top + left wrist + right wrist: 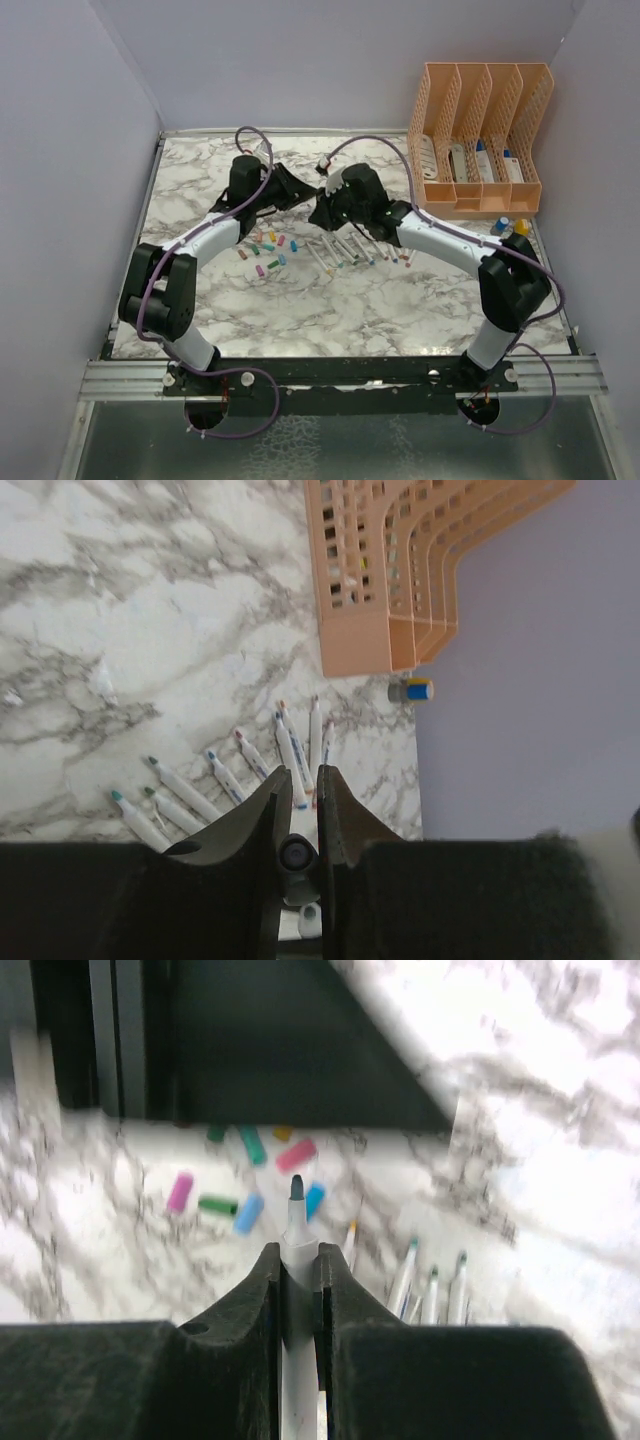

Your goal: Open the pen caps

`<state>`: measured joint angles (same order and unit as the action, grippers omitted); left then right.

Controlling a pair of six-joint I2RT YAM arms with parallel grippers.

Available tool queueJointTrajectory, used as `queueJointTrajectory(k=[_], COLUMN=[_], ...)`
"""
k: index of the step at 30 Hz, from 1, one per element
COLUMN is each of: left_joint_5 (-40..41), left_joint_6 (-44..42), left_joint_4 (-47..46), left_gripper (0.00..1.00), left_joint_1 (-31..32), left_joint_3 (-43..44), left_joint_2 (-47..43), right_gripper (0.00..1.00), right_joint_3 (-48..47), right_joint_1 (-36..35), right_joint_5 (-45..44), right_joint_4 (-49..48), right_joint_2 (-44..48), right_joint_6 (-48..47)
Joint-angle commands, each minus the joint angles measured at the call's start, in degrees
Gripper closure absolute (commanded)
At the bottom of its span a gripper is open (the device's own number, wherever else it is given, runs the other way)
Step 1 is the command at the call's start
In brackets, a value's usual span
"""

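Observation:
My left gripper (297,772) is shut on a small dark pen cap (295,855), seen end-on between its fingers. A white-barrelled pen (297,1225) is held in my shut right gripper (297,1250), its dark tip bare and pointing away from the wrist. Above the middle of the table the left gripper (295,192) and the right gripper (322,208) nearly meet. Several loose pen caps (268,250) lie below them, among them pink (180,1191), green (217,1204) and blue (248,1213) ones. Several pens (350,250) lie in a row to their right, with their tips showing (290,750).
A peach lattice file organiser (480,130) stands at the back right corner. Small blue (503,226) and yellow (521,228) bottle-like items sit just in front of it near the table's right edge. Grey walls close in the marble table (330,310) on three sides.

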<state>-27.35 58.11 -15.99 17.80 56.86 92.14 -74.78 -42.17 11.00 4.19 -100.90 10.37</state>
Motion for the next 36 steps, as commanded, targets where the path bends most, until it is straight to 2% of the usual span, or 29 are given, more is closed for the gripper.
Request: queueJointTrajectory(k=[1,6,9,15,21,27,32,36], left_joint_5=[4.3,4.3,3.7,5.0,9.1,11.8,12.4,13.3], left_joint_6=[-2.6,-4.1,-6.0,-15.8,-22.1,-23.2,-23.4,-24.0], left_joint_4=[-2.3,-0.3,2.2,16.4,25.2,27.4,27.3,27.5], left_gripper=[1.0,1.0,1.0,1.0,1.0,1.0,1.0,0.93], left_joint_1=[-4.7,-6.2,-6.6,-6.6,-6.6,-6.6,-6.6,-6.6], left_joint_3=[4.6,6.0,5.9,3.0,-4.0,-9.8,-12.2,-13.0], left_joint_2=[2.1,3.3,2.5,-2.3,-8.3,-12.2,-12.0,-11.3], right_gripper=[0.99,0.99,0.99,0.99,0.99,0.99,0.99,0.99], right_joint_3=[8.0,11.7,11.8,9.5,7.0,6.4,6.9,7.6], right_joint_1=[-0.8,-0.8,-0.8,0.2,2.4,3.1,3.8,4.4], right_joint_5=[1.5,-0.9,-5.8,-16.6,-20.0,-20.6,-21.1,-20.9], right_joint_4=[5.8,7.5,9.0,11.2,10.8,10.2,10.3,9.9], right_joint_2=[7.0,10.7,11.6,10.2,7.7,7.1,6.4,6.4], right_joint_6=[0.1,0.5,0.4,0.0,0.0,0.0,0.1,0.4])
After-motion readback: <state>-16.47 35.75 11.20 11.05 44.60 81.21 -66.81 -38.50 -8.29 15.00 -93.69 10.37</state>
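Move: The light-blue cap, at the near right edge of the loose caps where the left hand takes its cap, lies about 6 cm back, 8 cm left and 18 cm below that hand; the green cap is some 3 cm left of it and 1 cm nearer, the blue cap 4 cm farther out and 3 cm right. For the right hand's uncapped pen, the pink-tipped pen ending the row lies level, some 23 cm right and 15 cm down; the yellow-tipped pen is straight below. The cap, already off and still pinched in the left fingers, is drawn about 5 cm forward and left from the pen, then carried back and down with some left towards the loose caps, fingers tipping some 30 degrees further down. The dark-tipped pen stays gripped as the right hand draws back, right and down, then swings forward and on right over the pen row, turning clockwise. ##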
